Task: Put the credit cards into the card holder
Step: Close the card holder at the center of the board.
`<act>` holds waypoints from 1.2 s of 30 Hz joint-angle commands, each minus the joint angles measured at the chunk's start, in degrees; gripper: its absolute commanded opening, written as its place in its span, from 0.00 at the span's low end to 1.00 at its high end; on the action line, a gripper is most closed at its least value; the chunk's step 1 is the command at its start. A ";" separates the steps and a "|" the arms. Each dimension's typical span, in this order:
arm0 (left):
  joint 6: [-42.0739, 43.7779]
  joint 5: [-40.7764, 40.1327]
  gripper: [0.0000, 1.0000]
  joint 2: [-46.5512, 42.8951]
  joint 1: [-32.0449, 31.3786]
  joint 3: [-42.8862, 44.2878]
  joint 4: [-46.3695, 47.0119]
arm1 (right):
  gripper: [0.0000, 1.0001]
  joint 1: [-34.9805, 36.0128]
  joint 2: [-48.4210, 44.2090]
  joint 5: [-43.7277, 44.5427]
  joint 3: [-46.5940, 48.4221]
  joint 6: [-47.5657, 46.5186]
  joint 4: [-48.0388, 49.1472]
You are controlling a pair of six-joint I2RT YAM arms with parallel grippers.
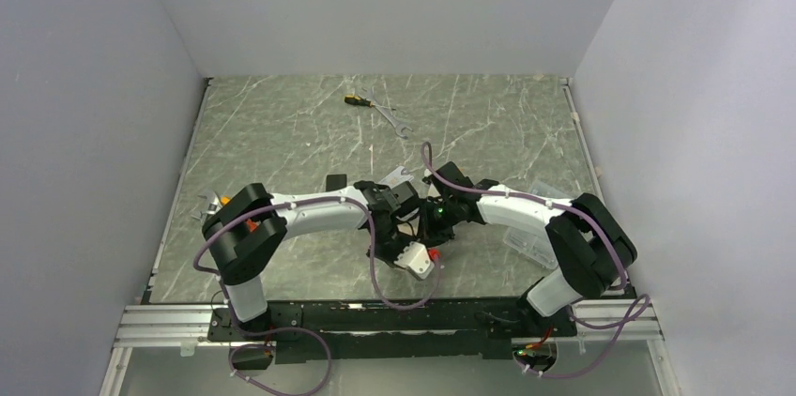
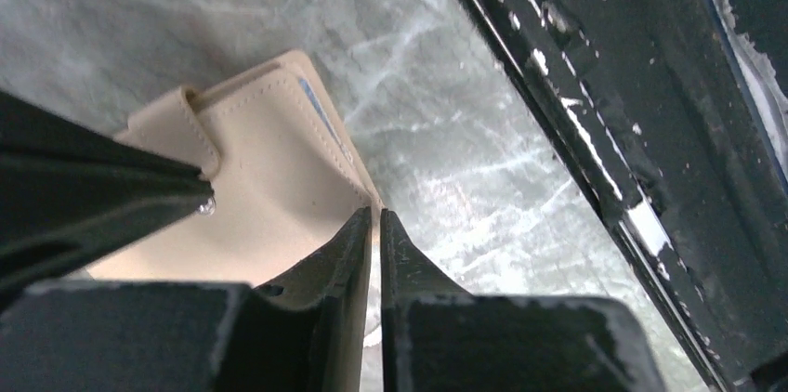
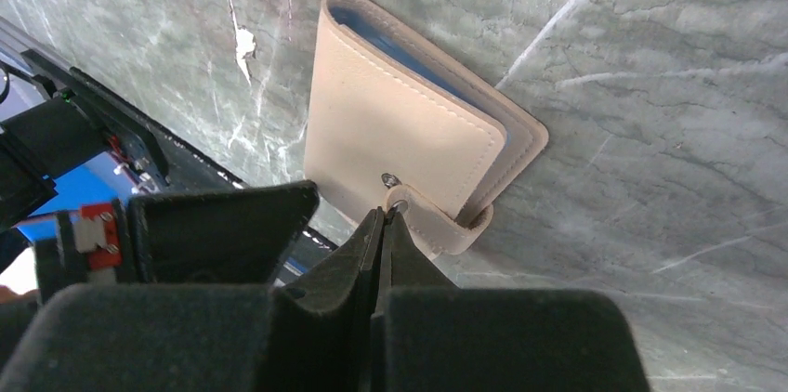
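The tan card holder (image 3: 390, 123) lies folded shut on the marble table, with a blue lining showing at its edge. My right gripper (image 3: 383, 211) is shut, and its tips pinch the end of the snap tab (image 3: 437, 225), which is lifted off the stud. My left gripper (image 2: 374, 214) is shut on the card holder's (image 2: 269, 178) edge near a corner. In the top view both grippers meet at mid-table and hide the holder. A black credit card (image 1: 333, 180) and a silver-grey one (image 1: 401, 174) lie flat just behind them.
A clear plastic box (image 1: 533, 227) sits by the right arm. A wrench and a small screwdriver (image 1: 375, 107) lie at the back. Something small, orange and pale, (image 1: 218, 201) is beside the left arm. The black frame rail (image 2: 604, 132) runs close to the holder.
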 commanded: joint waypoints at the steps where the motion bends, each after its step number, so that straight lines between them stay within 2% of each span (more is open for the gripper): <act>1: 0.80 2.43 0.14 -2.31 3.51 2.48 -4.93 | 0.00 0.14 -0.04 0.47 -0.50 0.02 2.31; 7: -0.76 2.00 0.14 -3.93 7.60 1.87 0.95 | 0.00 0.11 0.55 -0.18 -1.36 0.54 3.70; 21: 0.80 0.61 0.14 3.03 6.23 3.40 2.93 | 0.00 -0.81 -0.29 -1.91 -0.18 1.19 4.11; 30: 1.35 -0.43 0.14 3.64 5.67 1.78 3.58 | 0.00 -1.34 0.50 -4.76 0.27 2.38 6.34; 36: 1.31 -0.71 0.13 3.17 5.52 1.67 3.84 | 0.00 -1.46 2.19 -3.70 0.34 1.79 5.04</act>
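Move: The left hand, nearly at the card holder's height, is by its near left corner: the closed holder's middle lies about 4 cm ahead and 3 cm to the right. The white card is some 19 cm ahead and 1 cm right of this hand, the black card about 18 cm ahead and 12 cm left. The right hand is already at the strap, with the holder's middle roughly 1 cm ahead and 1 cm left of it. The left fingertips come down on the middle of the holder's folded left edge and hold there, after coming away from the near corner in a low arc about 5 cm forward, swinging some 2 cm out to the left and back, 1.5 cm up and down again. The right hand's shut fingers stay on the strap end, easing it under 1 cm left over the snap stud while tilting slightly. ##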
